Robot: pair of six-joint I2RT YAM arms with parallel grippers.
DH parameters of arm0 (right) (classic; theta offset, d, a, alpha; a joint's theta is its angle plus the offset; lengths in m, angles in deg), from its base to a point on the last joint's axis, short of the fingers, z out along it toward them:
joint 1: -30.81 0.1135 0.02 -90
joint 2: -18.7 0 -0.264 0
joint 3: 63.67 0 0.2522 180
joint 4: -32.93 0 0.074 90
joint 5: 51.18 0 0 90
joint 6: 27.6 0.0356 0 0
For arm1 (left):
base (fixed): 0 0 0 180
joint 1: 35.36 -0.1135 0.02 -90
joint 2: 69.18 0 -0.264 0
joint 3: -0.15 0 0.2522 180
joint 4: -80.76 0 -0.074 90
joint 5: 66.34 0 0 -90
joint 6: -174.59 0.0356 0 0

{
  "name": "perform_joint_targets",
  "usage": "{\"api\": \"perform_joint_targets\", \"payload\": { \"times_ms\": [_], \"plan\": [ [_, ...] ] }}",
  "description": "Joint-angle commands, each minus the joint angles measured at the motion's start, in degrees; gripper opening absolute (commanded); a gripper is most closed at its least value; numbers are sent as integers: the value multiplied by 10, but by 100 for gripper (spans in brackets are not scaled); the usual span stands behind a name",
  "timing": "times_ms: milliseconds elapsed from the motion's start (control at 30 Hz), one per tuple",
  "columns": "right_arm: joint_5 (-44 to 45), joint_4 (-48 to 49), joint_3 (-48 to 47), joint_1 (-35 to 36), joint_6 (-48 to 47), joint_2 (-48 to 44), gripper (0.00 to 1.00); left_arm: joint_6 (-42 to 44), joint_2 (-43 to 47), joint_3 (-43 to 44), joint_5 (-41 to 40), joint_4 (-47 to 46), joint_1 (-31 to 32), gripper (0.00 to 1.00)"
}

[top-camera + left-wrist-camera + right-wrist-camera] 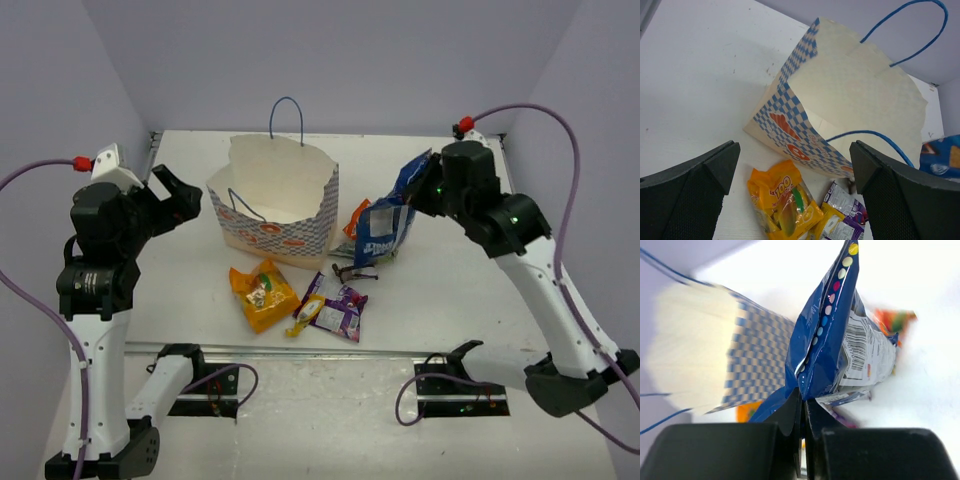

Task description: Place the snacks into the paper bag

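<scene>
The white paper bag (275, 200) with checkered sides stands open at mid-table. My right gripper (425, 185) is shut on the top edge of the large blue-and-white bag (385, 225), which hangs just right of the paper bag; its foil seam (840, 340) is pinched at the right gripper (804, 405). An orange packet with green (357, 217) lies behind it. The yellow-orange bag (263, 295), the purple packet (338, 305) and a small dark brown bar (350, 272) lie in front of the paper bag. My left gripper (180, 200) is open, left of the paper bag, holding nothing.
The left wrist view looks down on the paper bag (850, 100), the yellow-orange bag (785, 205) and the purple packet (845, 220). The bag's blue cord handle (287, 115) sticks up at the back. Purple walls enclose the table on three sides.
</scene>
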Motion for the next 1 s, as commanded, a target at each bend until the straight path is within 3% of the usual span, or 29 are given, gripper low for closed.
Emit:
{"api": "perform_joint_targets", "payload": {
  "times_ms": [0,267,567,967],
  "plan": [
    [-31,101,-75,-1,-81,-39,0,8,14,-8,14,-19,2,100],
    [-108,158,-291,-1,-119,43,0,12,29,-12,12,-17,2,100],
    [-195,354,-362,0,-78,132,0,10,39,2,-1,-10,2,100],
    [-309,567,-427,42,67,271,0,0,50,-8,-29,-16,2,100]
  ]
}}
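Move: The right hand already holds the blue snack bag by its top edge, roughly 24 cm above the table. The paper bag it is meant for stands about 26 cm to its left and 2 cm ahead, its middle some 13 cm lower. On the table, the orange packet lies about 4 cm left and 1 cm back, and the small dark packet 10 cm left and 11 cm back. From the left hand, the paper bag is some 15 cm right, 6 cm ahead and 16 cm below. Still pinching the blue snack bag by its top edge, the right hand hoists it fast, nearly 30 cm in all and most of that early. It then swings left about 15 cm, with some forward drift, across towards the paper bag's side and high above its rim. The fingers tip up by some 45 degrees, turning counter-clockwise as well, and stay shut. ##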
